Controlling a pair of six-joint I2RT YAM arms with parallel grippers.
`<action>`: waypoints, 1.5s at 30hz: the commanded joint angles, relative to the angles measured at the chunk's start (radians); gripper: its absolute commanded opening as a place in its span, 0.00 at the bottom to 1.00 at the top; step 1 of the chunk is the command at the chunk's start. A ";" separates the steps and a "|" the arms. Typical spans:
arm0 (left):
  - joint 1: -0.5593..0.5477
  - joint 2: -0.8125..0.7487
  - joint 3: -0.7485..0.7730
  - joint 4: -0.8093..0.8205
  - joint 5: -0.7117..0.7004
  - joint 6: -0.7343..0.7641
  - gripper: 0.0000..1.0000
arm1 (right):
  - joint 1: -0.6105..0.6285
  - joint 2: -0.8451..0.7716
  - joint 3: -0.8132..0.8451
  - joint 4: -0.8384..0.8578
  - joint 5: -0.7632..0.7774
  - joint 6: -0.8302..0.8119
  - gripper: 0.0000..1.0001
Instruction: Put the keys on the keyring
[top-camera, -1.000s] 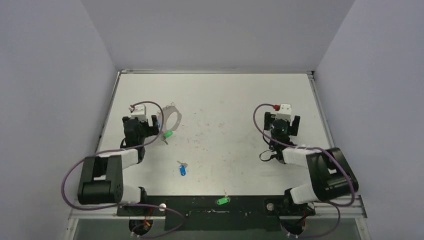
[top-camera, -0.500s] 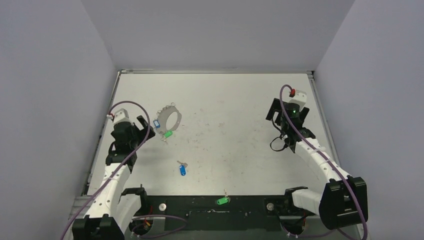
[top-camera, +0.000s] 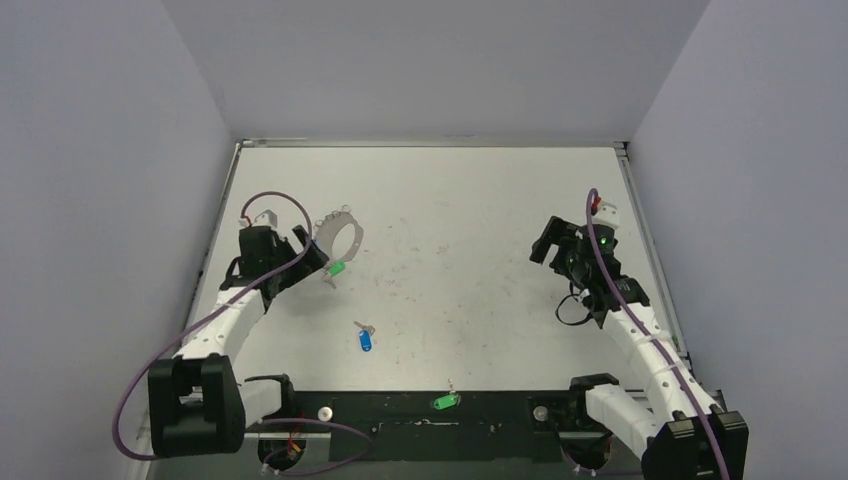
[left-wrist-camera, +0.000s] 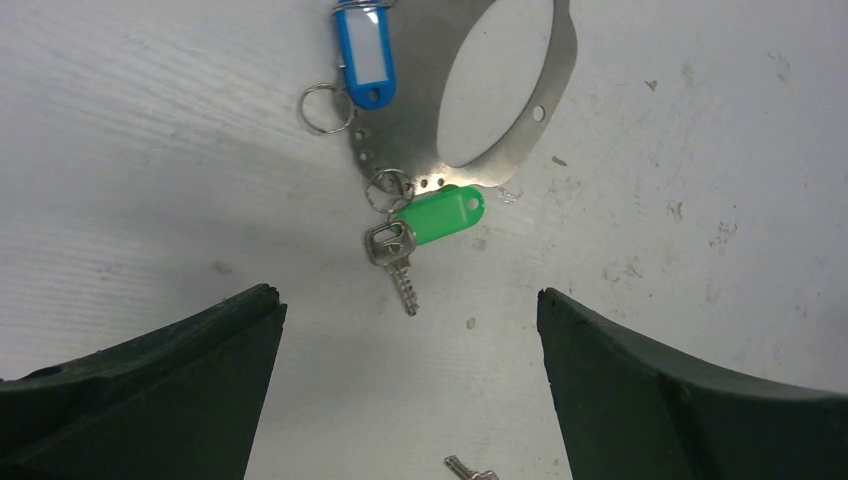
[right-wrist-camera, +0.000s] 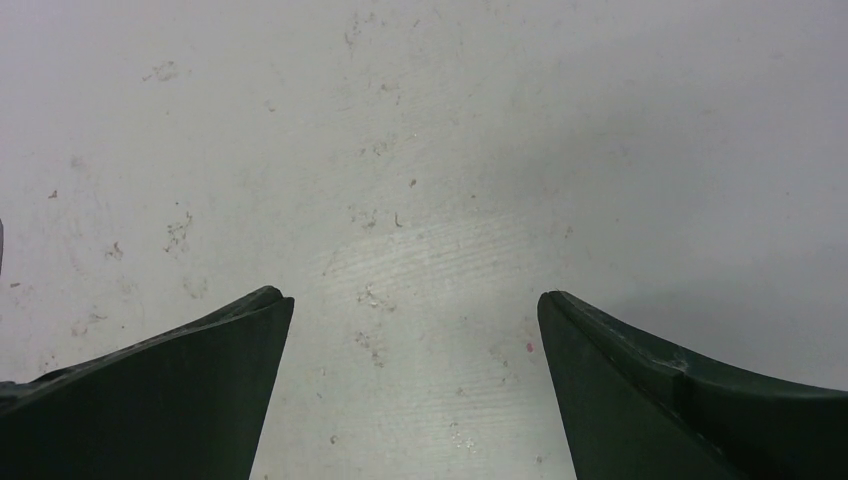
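Note:
The keyring, a wide thin silvery hoop, lies at the left of the table. A blue tag and a small empty ring hang on its rim. One green-headed key lies against the rim by a small ring. A blue-headed key lies loose at mid-table, and another green key rests on the black base strip. My left gripper hovers open just short of the green key. My right gripper is open over bare table on the right.
Grey walls enclose the white, scuffed table on three sides. The black mounting strip runs along the near edge between the arm bases. The tip of another key shows at the bottom of the left wrist view.
Both arms have unfolded from their tucked poses. The left gripper has swung to the keyring's near side, and the right one has risen and turned. No key has moved.

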 joint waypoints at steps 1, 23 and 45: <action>-0.065 0.125 0.147 0.095 0.103 0.066 0.97 | -0.010 -0.046 -0.034 -0.078 0.017 0.082 1.00; -0.354 1.027 0.914 -0.201 -0.190 0.310 0.74 | -0.009 -0.209 -0.148 -0.221 -0.202 0.080 1.00; -0.869 0.847 0.585 0.017 -0.056 -0.007 0.70 | -0.010 -0.196 -0.102 -0.180 -0.330 0.053 1.00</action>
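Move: The keyring's metal plate lies ahead of the left hand, its middle about 14 cm out, 5 cm to the right and 7 cm below. The green-tagged key is some 6 cm ahead and 3 cm right of that hand, the nearer blue tag about 12 cm ahead and 1 cm left, and the blue-tagged key about 9 cm back and 7 cm right. From the right hand, the plate is some 14 cm ahead, 46 cm left and 14 cm below. The left hand sweeps about 18 cm forward and 12 cm right, dropping some 6 cm towards the keyring plate's far part, then reverses low over the table, going a further 16 cm right and 12 cm back, dragging the plate with its left finger seemingly hooked in the oval opening while the hand turns about 40 degrees clockwise and its fingers close part-way. Well clear of the things, the open right hand draws back about 9 cm, drifting left and sinking about 4 cm. ##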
